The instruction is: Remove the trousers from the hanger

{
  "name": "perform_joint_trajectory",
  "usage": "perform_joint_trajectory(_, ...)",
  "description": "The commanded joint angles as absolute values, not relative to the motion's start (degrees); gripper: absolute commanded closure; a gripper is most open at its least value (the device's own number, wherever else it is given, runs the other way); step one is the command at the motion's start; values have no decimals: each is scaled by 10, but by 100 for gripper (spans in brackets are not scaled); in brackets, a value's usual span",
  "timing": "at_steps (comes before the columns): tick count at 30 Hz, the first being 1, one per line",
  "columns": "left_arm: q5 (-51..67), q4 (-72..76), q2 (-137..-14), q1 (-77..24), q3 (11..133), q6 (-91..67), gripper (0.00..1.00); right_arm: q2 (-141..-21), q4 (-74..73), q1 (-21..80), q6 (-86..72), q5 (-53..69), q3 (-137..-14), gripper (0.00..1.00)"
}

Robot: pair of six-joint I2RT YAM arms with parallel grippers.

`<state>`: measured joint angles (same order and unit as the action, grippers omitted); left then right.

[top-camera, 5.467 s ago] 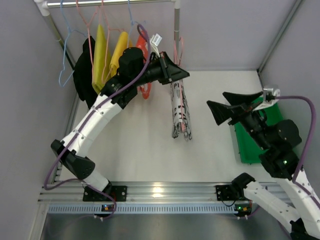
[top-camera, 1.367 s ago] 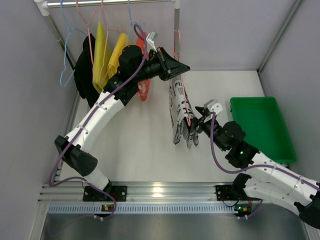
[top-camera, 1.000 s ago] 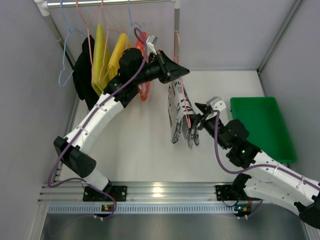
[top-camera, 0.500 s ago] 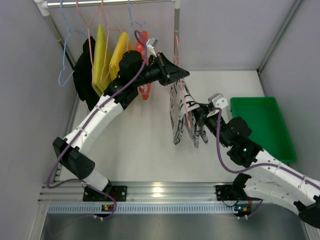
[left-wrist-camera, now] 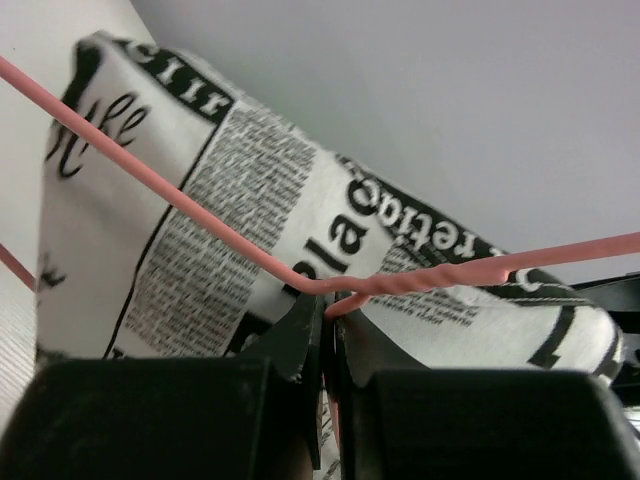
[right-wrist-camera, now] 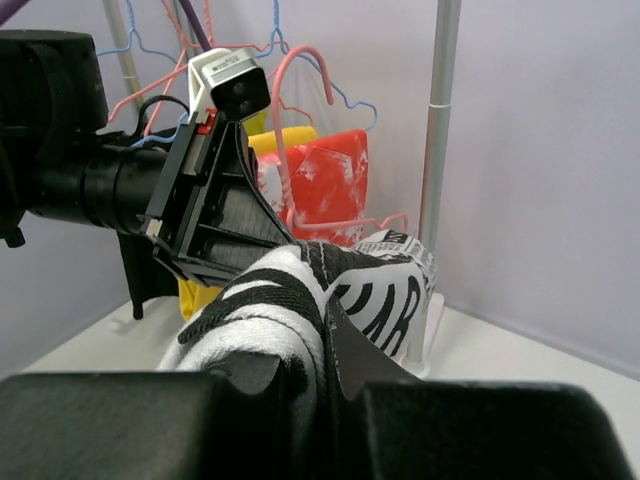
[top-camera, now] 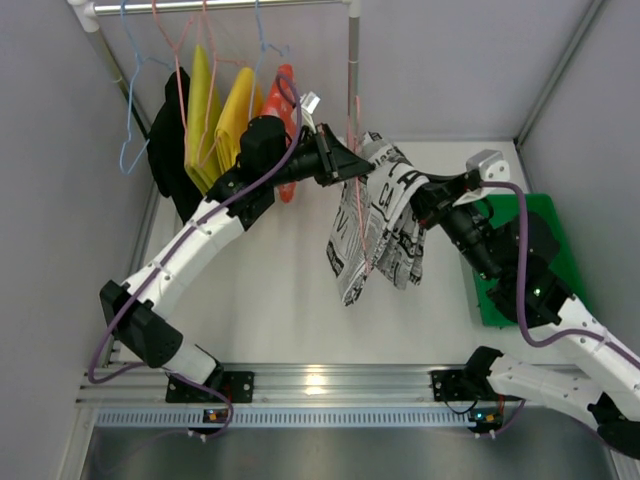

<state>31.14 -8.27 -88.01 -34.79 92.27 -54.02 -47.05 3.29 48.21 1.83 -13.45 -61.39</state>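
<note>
The trousers (top-camera: pixel 378 225), white with black print, hang bunched between the two grippers above the table. My left gripper (top-camera: pixel 352 166) is shut on the thin pink hanger (left-wrist-camera: pixel 200 206), pinching the wire just below its twisted neck (left-wrist-camera: pixel 328 312). The trousers (left-wrist-camera: pixel 190 200) drape behind that wire. My right gripper (top-camera: pixel 425 196) is shut on a fold of the trousers (right-wrist-camera: pixel 300 285), which wraps over its jaws (right-wrist-camera: pixel 327 325). The left gripper (right-wrist-camera: pixel 215 215) shows just beyond that fold in the right wrist view.
On the rail at the back left hang yellow garments (top-camera: pixel 215 110), a red-orange garment (top-camera: pixel 285 95), a black garment (top-camera: pixel 168 150) and light blue hangers (top-camera: pixel 130 135). The rack's upright post (top-camera: pixel 353 50) stands behind the trousers. A green tray (top-camera: pixel 552 245) lies at the right, partly under the right arm.
My right gripper closed on the trousers, then rose and pulled back to the right. The cloth now spreads out sideways from the hanger. The left gripper barely moved.
</note>
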Motion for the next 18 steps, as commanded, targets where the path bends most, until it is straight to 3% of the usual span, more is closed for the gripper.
perform_joint_trajectory(1,313,-109,-860,-350,897,-476,100,-435,105,473,4,-139,-695,100)
perform_joint_trajectory(10,287,-138,-853,-351,881,-426,100,-386,66,424,10,-155,-756,100)
perform_joint_trajectory(18,273,-149,-851,-352,874,-408,100,-335,17,346,62,-249,-757,100)
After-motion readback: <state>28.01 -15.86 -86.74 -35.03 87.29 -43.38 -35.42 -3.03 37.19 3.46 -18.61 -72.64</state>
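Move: The right gripper holds one end of the printed trousers; the green bin lies about 29 cm to its right, 5 cm farther out and some 43 cm below. The pink hanger in the left gripper has its middle roughly 10 cm left of the right gripper, 6 cm ahead and 8 cm lower. From the left gripper, the trousers' middle lies about 7 cm back, 2 cm right and 9 cm down. Draw the trousers off the pink hanger with the right gripper: keep the pinch and sweep it right, ever faster, about 14 cm while lifting some 10 cm and easing back a little, turning clockwise and tipping the fingers up. Meanwhile keep the left gripper shut on the hanger and lower it about 6 cm, its fingers dipping some 10 degrees. ##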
